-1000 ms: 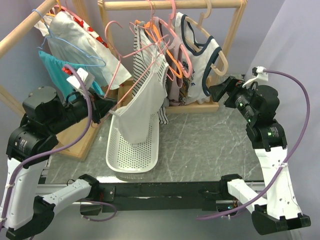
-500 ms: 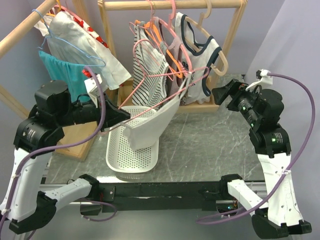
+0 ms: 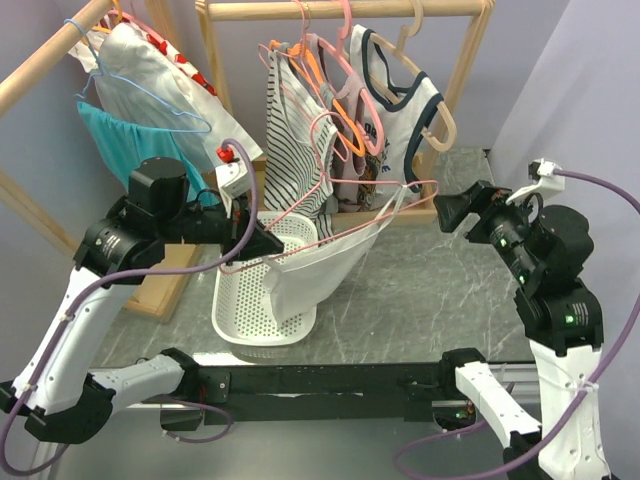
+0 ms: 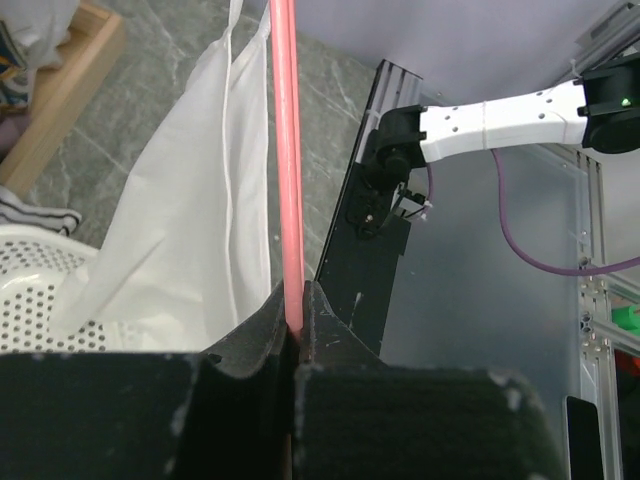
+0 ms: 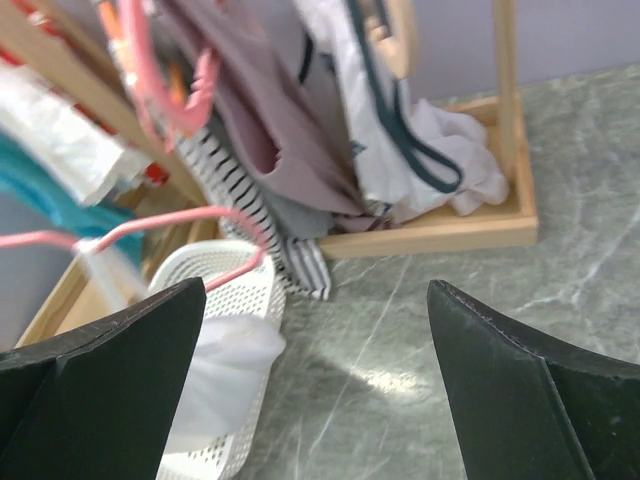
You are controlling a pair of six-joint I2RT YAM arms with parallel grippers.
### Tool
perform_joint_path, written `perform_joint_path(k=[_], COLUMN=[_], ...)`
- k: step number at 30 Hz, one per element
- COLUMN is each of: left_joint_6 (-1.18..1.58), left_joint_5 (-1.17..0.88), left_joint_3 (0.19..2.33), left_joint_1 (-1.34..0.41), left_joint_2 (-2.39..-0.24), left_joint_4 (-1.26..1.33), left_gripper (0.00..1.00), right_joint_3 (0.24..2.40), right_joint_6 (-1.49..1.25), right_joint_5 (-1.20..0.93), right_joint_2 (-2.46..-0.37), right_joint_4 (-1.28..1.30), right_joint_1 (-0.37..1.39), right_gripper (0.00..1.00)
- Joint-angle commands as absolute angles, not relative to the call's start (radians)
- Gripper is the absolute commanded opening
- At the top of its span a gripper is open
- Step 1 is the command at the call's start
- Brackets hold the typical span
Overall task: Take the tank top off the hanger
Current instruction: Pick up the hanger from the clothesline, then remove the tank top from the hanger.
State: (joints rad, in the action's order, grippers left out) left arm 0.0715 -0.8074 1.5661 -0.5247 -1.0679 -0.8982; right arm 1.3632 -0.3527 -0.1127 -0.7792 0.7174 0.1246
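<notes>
A white tank top [image 3: 318, 272] hangs from a pink hanger [image 3: 345, 222] that lies nearly level above the white basket [image 3: 240, 310], clear of the rack. My left gripper [image 3: 262, 240] is shut on the hanger's left end. In the left wrist view the pink rod [image 4: 288, 150] runs out from between the jaws of that gripper [image 4: 297, 320], with the white cloth [image 4: 190, 230] draped to its left. My right gripper [image 3: 447, 211] is open with nothing in it, just right of the hanger's far end. Its wrist view shows the gripper [image 5: 316, 290], the hanger [image 5: 150, 225] and the tank top [image 5: 215, 370] at the left.
A wooden rack [image 3: 350, 10] at the back carries striped, pink and navy-trimmed garments on hangers. A second rack [image 3: 40, 60] at the left holds white and teal clothes. Its wooden base [image 3: 160, 285] lies beside the basket. Grey marble table [image 3: 430, 290] stretches to the right.
My left arm has swung right and toward me, carrying the hanger from steeply tilted to nearly level, so the tank top now hangs over the basket. My right arm drew back slightly.
</notes>
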Motion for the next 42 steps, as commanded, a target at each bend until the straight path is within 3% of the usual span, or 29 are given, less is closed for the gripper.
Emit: perform_joint_path(k=[1, 11, 14, 15, 16, 20, 22, 26, 29, 33, 35, 36, 42], left_joint_6=[0.092, 0.097, 0.115, 0.118, 0.118, 0.092, 0.061, 0.029, 0.022, 0.025, 0.028, 0.035, 0.031], left_joint_5=[-0.835, -0.678, -0.695, -0.693, -0.693, -0.669, -0.647, -0.646, -0.667, -0.672, -0.678, -0.680, -0.595], left_joint_3=[1.581, 1.568, 1.580, 1.582, 1.598, 1.644, 1.677, 1.720, 1.721, 1.710, 1.706, 1.689, 1.677], left_joint_1=[-0.575, -0.715, -0.722, -0.724, -0.726, -0.727, -0.727, -0.727, -0.727, -0.727, -0.727, -0.727, -0.726], left_joint_2=[-1.098, -1.186, -1.201, -1.206, -1.219, -1.250, -1.270, -1.302, -1.308, -1.315, -1.318, -1.316, -1.298], left_joint_4=[-0.767, -0.727, -0.683, -0.674, -0.672, -0.704, -0.733, -0.790, -0.788, -0.785, -0.784, -0.775, -0.770], left_gripper=[0.01, 0.01, 0.01, 0.01, 0.01, 0.01, 0.01, 0.01, 0.01, 0.01, 0.01, 0.01, 0.01], right_joint_3=[1.413, 1.368, 1.388, 1.381, 1.365, 1.355, 1.342, 1.345, 1.327, 1.310, 1.310, 1.316, 1.334], right_joint_6=[-0.328, -0.368, -0.345, -0.345, -0.351, -0.350, -0.350, -0.344, -0.345, -0.336, -0.331, -0.331, -0.327], right_joint_5=[-0.254, -0.404, -0.391, -0.376, -0.359, -0.328, -0.315, -0.301, -0.282, -0.250, -0.241, -0.241, -0.241], right_joint_2=[-0.762, -0.752, -0.787, -0.785, -0.785, -0.805, -0.814, -0.867, -0.874, -0.882, -0.888, -0.893, -0.870], right_joint_4=[0.749, 0.678, 0.721, 0.715, 0.712, 0.716, 0.706, 0.700, 0.658, 0.629, 0.623, 0.624, 0.647], right_joint_1=[0.121, 0.123, 0.123, 0.123, 0.123, 0.123, 0.123, 0.123, 0.123, 0.123, 0.123, 0.123, 0.123], right_gripper=[1.00, 0.98, 0.85, 0.74, 0.70, 0.65, 0.54, 0.50, 0.39, 0.38, 0.24, 0.03, 0.00])
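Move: From the right hand, open and empty, the white strap looped on the right end of the pink hanger lies about 10 cm to the left, 1 cm ahead and roughly level; the navy-trimmed top hangs some 25 cm ahead and 8 cm left. From the left hand, which holds the hanger, that strap is about 29 cm right and 10 cm ahead, near its own height; the laundry basket lies roughly 15 cm ahead, 3 cm right and 35 cm below. Bringing the held hanger towards the right gripper, the left hand keeps its grip and goes some 7 cm right, then about 4 cm forward, sinking slightly. The right hand first draws back and left while turning 15 degrees counter-clockwise, then reaches about 5 cm forward and as far down, tipping a little, and shuts its fingers on the strap at the hanger bar. ##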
